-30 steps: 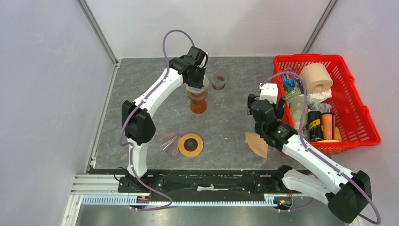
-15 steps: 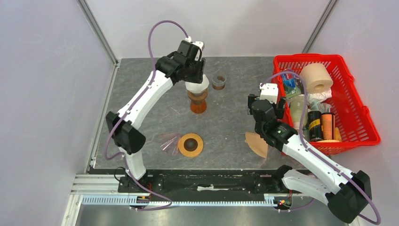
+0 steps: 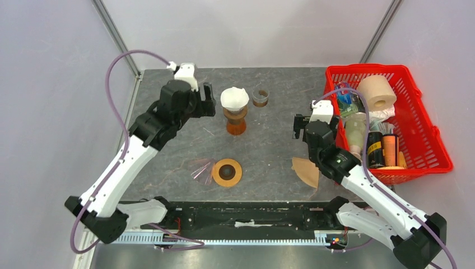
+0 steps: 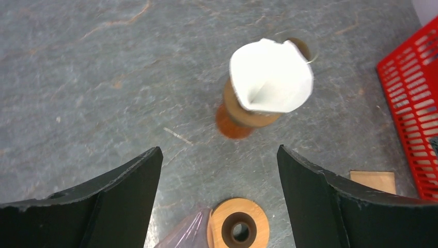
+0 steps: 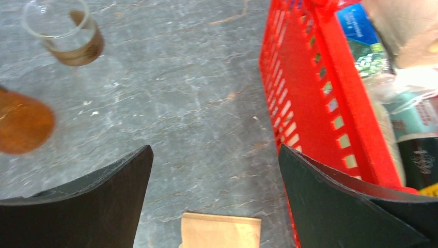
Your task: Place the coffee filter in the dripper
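Note:
The white paper coffee filter (image 3: 234, 97) sits opened in the amber dripper (image 3: 236, 119) at the table's back middle. It also shows in the left wrist view (image 4: 270, 76), with the dripper (image 4: 238, 120) under it. My left gripper (image 3: 206, 100) is open and empty, pulled back to the left of the dripper. Its black fingers (image 4: 119, 196) frame the bottom of the left wrist view. My right gripper (image 3: 299, 125) is open and empty over the table right of centre, apart from the dripper. A brown paper filter (image 3: 306, 170) lies flat near it, also in the right wrist view (image 5: 221, 231).
A small glass cup (image 3: 260, 96) stands just right of the dripper. A wooden ring (image 3: 227, 172) and a clear plastic bag (image 3: 200, 168) lie at front centre. A red basket (image 3: 428, 131) with a paper roll, bottles and packets stands at the right.
My left arm has let go of the white filter, leaving it in the dripper, and has swung back and to the left. The right arm has barely moved.

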Controlling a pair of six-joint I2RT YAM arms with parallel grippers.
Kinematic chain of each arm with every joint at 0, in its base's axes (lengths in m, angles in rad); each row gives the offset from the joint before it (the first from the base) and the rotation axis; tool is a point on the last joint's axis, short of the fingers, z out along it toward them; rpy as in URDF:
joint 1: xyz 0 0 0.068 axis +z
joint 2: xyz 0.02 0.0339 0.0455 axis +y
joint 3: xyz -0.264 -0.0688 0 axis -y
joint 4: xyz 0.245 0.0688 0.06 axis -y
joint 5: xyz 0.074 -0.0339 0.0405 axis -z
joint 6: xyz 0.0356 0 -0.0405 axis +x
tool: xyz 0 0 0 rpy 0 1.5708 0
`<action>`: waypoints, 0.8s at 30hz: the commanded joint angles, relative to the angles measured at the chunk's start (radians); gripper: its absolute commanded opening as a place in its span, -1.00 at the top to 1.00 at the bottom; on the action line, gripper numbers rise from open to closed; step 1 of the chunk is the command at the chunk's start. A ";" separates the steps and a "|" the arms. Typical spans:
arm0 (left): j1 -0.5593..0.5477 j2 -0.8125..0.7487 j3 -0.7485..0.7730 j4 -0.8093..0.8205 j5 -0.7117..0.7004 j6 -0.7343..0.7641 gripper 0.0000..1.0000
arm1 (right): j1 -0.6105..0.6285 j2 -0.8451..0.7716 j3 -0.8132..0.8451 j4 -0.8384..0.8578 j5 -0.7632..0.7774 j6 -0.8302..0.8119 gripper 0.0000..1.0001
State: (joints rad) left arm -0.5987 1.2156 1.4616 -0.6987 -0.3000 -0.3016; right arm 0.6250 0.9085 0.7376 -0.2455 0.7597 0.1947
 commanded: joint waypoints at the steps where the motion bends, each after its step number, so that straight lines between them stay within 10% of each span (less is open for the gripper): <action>1: -0.002 -0.114 -0.187 0.144 -0.124 -0.148 -0.78 | -0.003 -0.042 -0.019 0.020 -0.195 0.027 -0.98; 16: -0.002 -0.241 -0.468 0.131 -0.334 -0.433 -0.82 | 0.021 0.071 -0.047 0.036 -0.576 0.227 -0.99; 24: -0.002 -0.311 -0.611 0.081 -0.304 -0.543 -0.84 | 0.318 0.341 0.041 0.096 -0.459 0.247 -0.90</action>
State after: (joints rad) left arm -0.5991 0.9340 0.9051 -0.6048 -0.5762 -0.7330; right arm 0.8089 1.1675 0.6884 -0.1982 0.2390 0.4217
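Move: The wooden ring, flat on the table, lies about 31 cm to the left of the empty right hand, roughly 7 cm back and 21 cm below. The clear plastic cone touches its left side, some 9 cm farther left. The brown paper filter is only about 4 cm left of the right hand and 7 cm back, also on the table. From the left hand, the ring is about 10 cm back, 6 cm right and 32 cm below, and the white filter, already in the dripper, about 10 cm ahead, 10 cm right and 15 cm below. The right hand, open and empty, sweeps about 15 cm left over the bare table towards the wooden ring, dipping faster halfway through to end some 11 cm lower and 5 cm back, while turning about 30 degrees counter-clockwise and tipping its fingers down. The left hand, already clear of the filter and still wide open, sinks about 12 cm while easing left and a little back away from the dripper and turning counter-clockwise, and neither hand touches anything. ##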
